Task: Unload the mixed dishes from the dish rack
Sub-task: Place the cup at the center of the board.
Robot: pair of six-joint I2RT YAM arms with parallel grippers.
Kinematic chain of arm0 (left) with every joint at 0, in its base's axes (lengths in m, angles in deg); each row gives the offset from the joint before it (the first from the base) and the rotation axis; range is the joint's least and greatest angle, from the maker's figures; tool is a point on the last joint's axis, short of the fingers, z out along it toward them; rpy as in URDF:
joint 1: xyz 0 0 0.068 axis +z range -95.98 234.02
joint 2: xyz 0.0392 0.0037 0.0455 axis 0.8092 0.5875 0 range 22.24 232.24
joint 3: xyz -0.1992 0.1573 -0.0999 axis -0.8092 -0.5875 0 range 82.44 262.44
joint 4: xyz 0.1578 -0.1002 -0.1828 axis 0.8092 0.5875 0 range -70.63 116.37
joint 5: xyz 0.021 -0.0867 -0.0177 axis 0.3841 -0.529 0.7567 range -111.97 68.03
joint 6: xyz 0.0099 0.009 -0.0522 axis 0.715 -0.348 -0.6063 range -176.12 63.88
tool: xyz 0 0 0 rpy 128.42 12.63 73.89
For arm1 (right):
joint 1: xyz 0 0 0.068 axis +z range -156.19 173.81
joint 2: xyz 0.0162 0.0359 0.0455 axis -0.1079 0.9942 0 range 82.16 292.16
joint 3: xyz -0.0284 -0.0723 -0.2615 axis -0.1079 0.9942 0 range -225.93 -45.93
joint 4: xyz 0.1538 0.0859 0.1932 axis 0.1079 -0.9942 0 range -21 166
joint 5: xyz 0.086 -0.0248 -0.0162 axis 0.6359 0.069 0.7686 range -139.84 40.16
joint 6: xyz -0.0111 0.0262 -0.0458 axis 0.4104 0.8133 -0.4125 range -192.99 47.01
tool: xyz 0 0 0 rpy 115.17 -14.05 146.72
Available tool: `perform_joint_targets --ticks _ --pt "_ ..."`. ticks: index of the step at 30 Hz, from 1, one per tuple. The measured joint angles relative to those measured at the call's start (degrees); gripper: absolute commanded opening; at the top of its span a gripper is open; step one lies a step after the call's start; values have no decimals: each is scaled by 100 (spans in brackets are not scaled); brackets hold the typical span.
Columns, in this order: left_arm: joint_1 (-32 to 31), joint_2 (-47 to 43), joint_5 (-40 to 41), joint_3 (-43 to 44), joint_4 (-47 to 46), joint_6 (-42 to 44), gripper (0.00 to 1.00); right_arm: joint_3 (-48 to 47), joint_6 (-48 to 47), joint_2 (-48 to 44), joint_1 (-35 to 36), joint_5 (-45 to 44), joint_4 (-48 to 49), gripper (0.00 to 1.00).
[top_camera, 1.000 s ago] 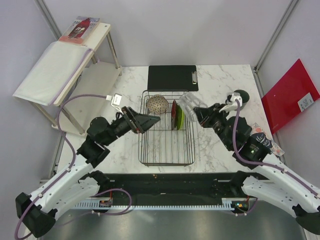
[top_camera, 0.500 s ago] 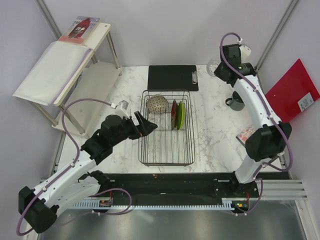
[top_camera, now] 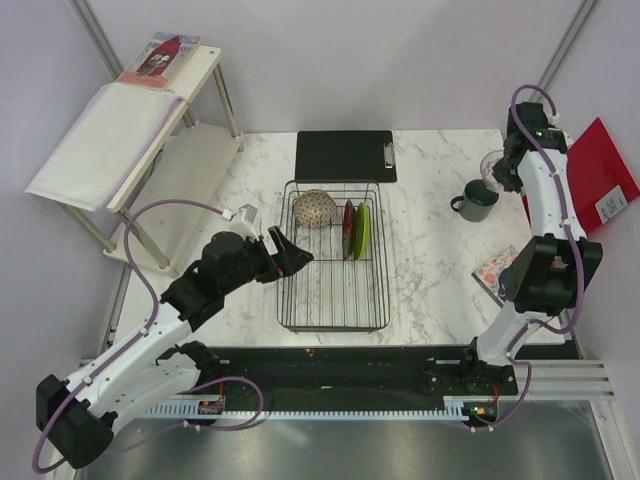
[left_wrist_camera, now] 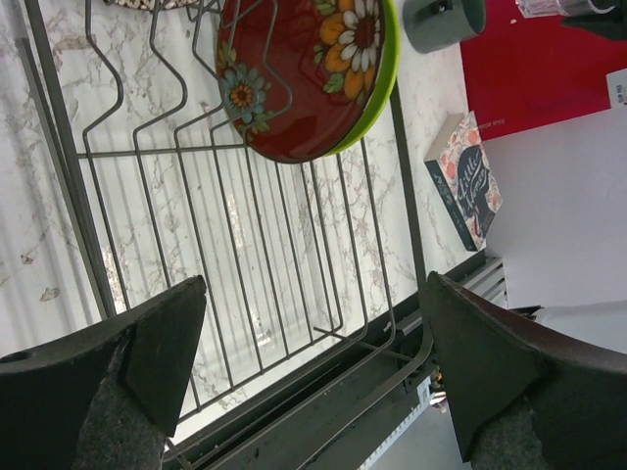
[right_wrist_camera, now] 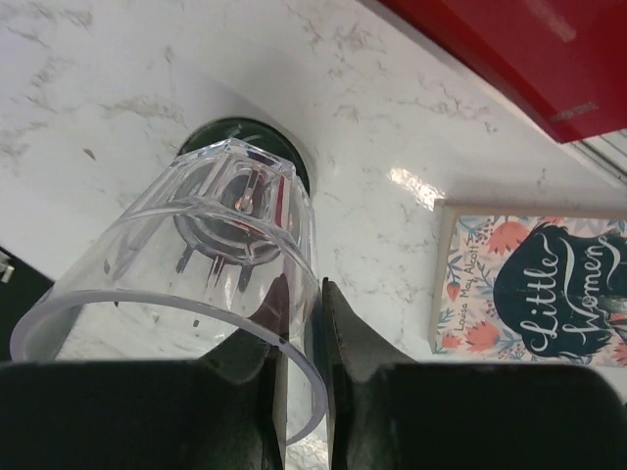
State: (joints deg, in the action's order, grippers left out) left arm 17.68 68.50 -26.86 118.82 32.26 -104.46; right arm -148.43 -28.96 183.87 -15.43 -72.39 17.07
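The dish rack (top_camera: 331, 298) stands mid-table and holds a speckled bowl (top_camera: 314, 208), a dark red patterned plate (top_camera: 348, 230) and a lime-green plate (top_camera: 362, 231), both plates upright. My left gripper (top_camera: 291, 256) hovers open at the rack's left rim. In its wrist view the gripper (left_wrist_camera: 313, 377) spans rack wires (left_wrist_camera: 245, 245) below the red plate (left_wrist_camera: 304, 78). My right gripper (top_camera: 505, 172) is shut on the wall of the clear glass (top_camera: 493, 165), one finger inside it, above the dark mug (top_camera: 474, 203). The right wrist view shows the glass (right_wrist_camera: 186, 245) tilted over the mug (right_wrist_camera: 289, 157).
A black clipboard (top_camera: 345, 155) lies behind the rack. A red folder (top_camera: 580, 190) leans at the far right and a book (top_camera: 495, 270) lies near the right edge. A white shelf unit (top_camera: 130, 130) stands beyond the table's left side.
The right arm swung the glass from the rack's right side out to the right, over the mug. The left arm sank lower at the rack's left rim.
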Motion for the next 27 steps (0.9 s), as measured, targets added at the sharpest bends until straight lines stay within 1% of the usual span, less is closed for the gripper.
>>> perform_joint_targets --ticks 4,8,19,27 --pt "0 144 -81 -20 39 0 98 726 44 -2 98 94 131 0" --pt "0 153 -136 -59 52 0 98 1139 81 -9 37 175 256 0" --pt "0 94 -133 -120 76 0 98 1228 149 -33 -11 407 905 0" --pt "0 155 -129 -120 79 0 98 1239 273 -4 -22 647 1161 0"
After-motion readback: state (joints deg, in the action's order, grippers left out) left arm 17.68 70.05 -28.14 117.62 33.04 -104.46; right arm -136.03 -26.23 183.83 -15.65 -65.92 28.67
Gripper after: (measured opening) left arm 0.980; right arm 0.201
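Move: The right gripper holds the clear cup by its rim. The dark green mug it is being lowered towards stands about 4 cm ahead of the hand, hardly 1 cm to its left and some 17 cm below. The book lies about 14 cm back and 10 cm to the right, the black clipboard roughly 17 cm ahead and 33 cm to the left, both about 21 cm down. From the left hand the mug is around 13 cm ahead, 41 cm right and 16 cm below. Lower the right gripper about 6 cm towards the green mug with the clear cup still pinched by its rim, easing back and slightly left on the way. Then stop sinking and creep forward some 3.5 cm at that height, first tipping the fingers a little farther down, then letting them come back up, with the hand's left side rising slightly. ##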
